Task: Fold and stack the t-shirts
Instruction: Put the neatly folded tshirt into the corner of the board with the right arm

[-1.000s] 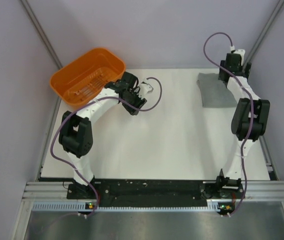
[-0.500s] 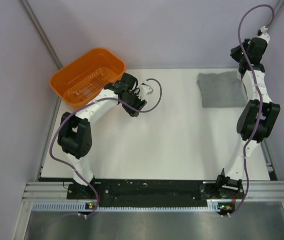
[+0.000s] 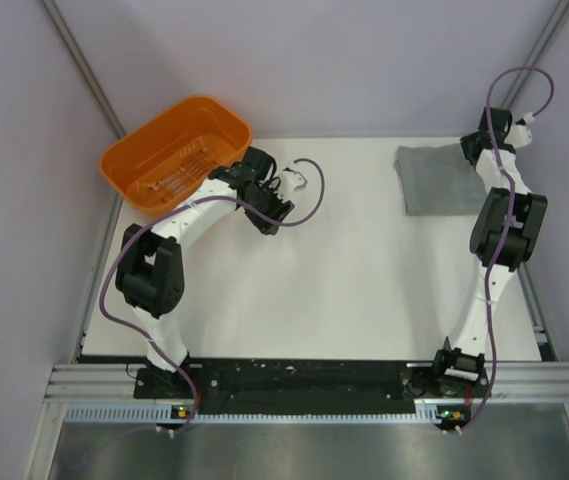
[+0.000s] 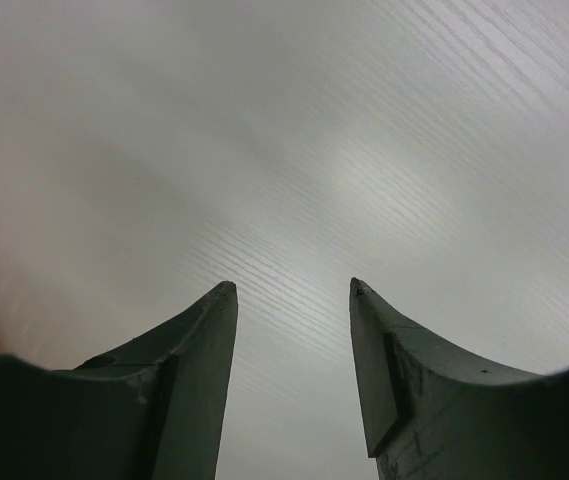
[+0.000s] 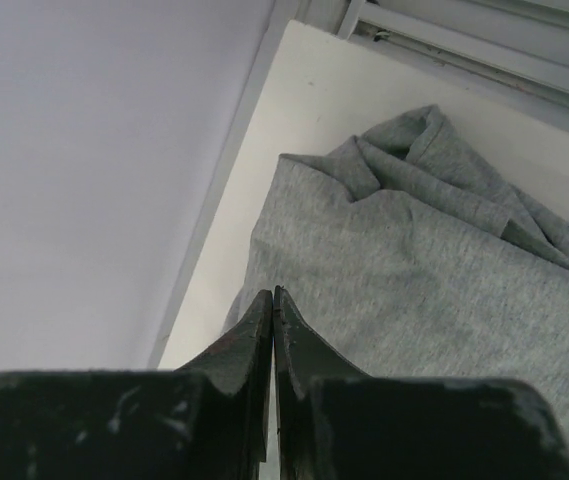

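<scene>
The heather-grey t-shirt point(image 3: 438, 181) lies folded into a rough rectangle at the table's far right corner. Its bunched end point(image 5: 434, 150) points toward the table's edge. My right gripper point(image 3: 472, 152) hangs just above the shirt's far right edge. In the right wrist view its jaws point(image 5: 273, 293) are pressed together and no cloth shows between them. My left gripper point(image 3: 270, 218) hovers over bare white table near the basket. In the left wrist view it point(image 4: 290, 288) stands open with nothing between its fingers.
An orange plastic basket point(image 3: 175, 151) sits tilted at the far left corner, partly over the table's edge. Grey walls close in the white table point(image 3: 364, 280) on the left, back and right. The right wall and a metal rail point(image 5: 464, 40) run close to the shirt.
My right gripper has gone from open to shut. It rose up and back off the shirt, then came down a little toward the shirt's far edge. The left arm has stayed put.
</scene>
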`<state>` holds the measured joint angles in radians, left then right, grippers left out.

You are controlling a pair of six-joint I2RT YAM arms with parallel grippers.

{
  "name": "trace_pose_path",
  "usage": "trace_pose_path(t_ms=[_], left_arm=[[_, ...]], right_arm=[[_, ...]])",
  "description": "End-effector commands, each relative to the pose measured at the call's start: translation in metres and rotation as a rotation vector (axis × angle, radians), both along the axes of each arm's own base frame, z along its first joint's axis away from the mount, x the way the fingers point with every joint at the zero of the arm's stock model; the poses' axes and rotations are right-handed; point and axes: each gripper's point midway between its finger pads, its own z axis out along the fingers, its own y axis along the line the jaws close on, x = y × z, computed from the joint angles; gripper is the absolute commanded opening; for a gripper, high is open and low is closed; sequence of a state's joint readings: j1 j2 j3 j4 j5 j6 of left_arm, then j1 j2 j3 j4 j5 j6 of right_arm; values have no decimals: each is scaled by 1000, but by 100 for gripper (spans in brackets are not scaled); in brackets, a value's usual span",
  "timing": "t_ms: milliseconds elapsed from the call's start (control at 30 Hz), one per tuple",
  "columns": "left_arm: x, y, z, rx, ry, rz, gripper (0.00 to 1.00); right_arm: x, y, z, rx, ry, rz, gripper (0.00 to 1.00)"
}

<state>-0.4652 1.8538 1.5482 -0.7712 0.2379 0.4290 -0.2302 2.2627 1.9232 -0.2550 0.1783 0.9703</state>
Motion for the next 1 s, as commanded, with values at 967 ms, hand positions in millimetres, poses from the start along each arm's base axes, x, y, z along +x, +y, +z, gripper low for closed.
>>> trace_pose_path(t_ms=[967], left_arm=[[12, 27, 24, 64, -102, 11, 53]], right_arm=[[74, -48, -27, 41, -203, -232, 0]])
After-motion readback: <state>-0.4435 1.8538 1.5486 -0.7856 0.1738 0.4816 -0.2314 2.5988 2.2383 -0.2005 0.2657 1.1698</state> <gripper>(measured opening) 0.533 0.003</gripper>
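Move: My right hand hovers with shut fingers above the folded t-shirt; its middle lies about 6 cm to the left, level fore and aft, and some 11 cm below. The board's far right corner is roughly 15 cm ahead and 8 cm to the right, and the side rail runs about 10 cm to the right. From my left hand the t-shirt lies some 25 cm ahead and 45 cm to the right. I keep the right fingers shut and first ease down 1–2 cm, turning the wrist about 10 degrees clockwise. Then I drive forward and down over the t-shirt's far right part towards the board's corner, to about 8 cm lower, and come up again 2 cm while still reaching, 6 cm forward and slightly right in all. My left hand drifts 2 cm left, towards the orange bin. ##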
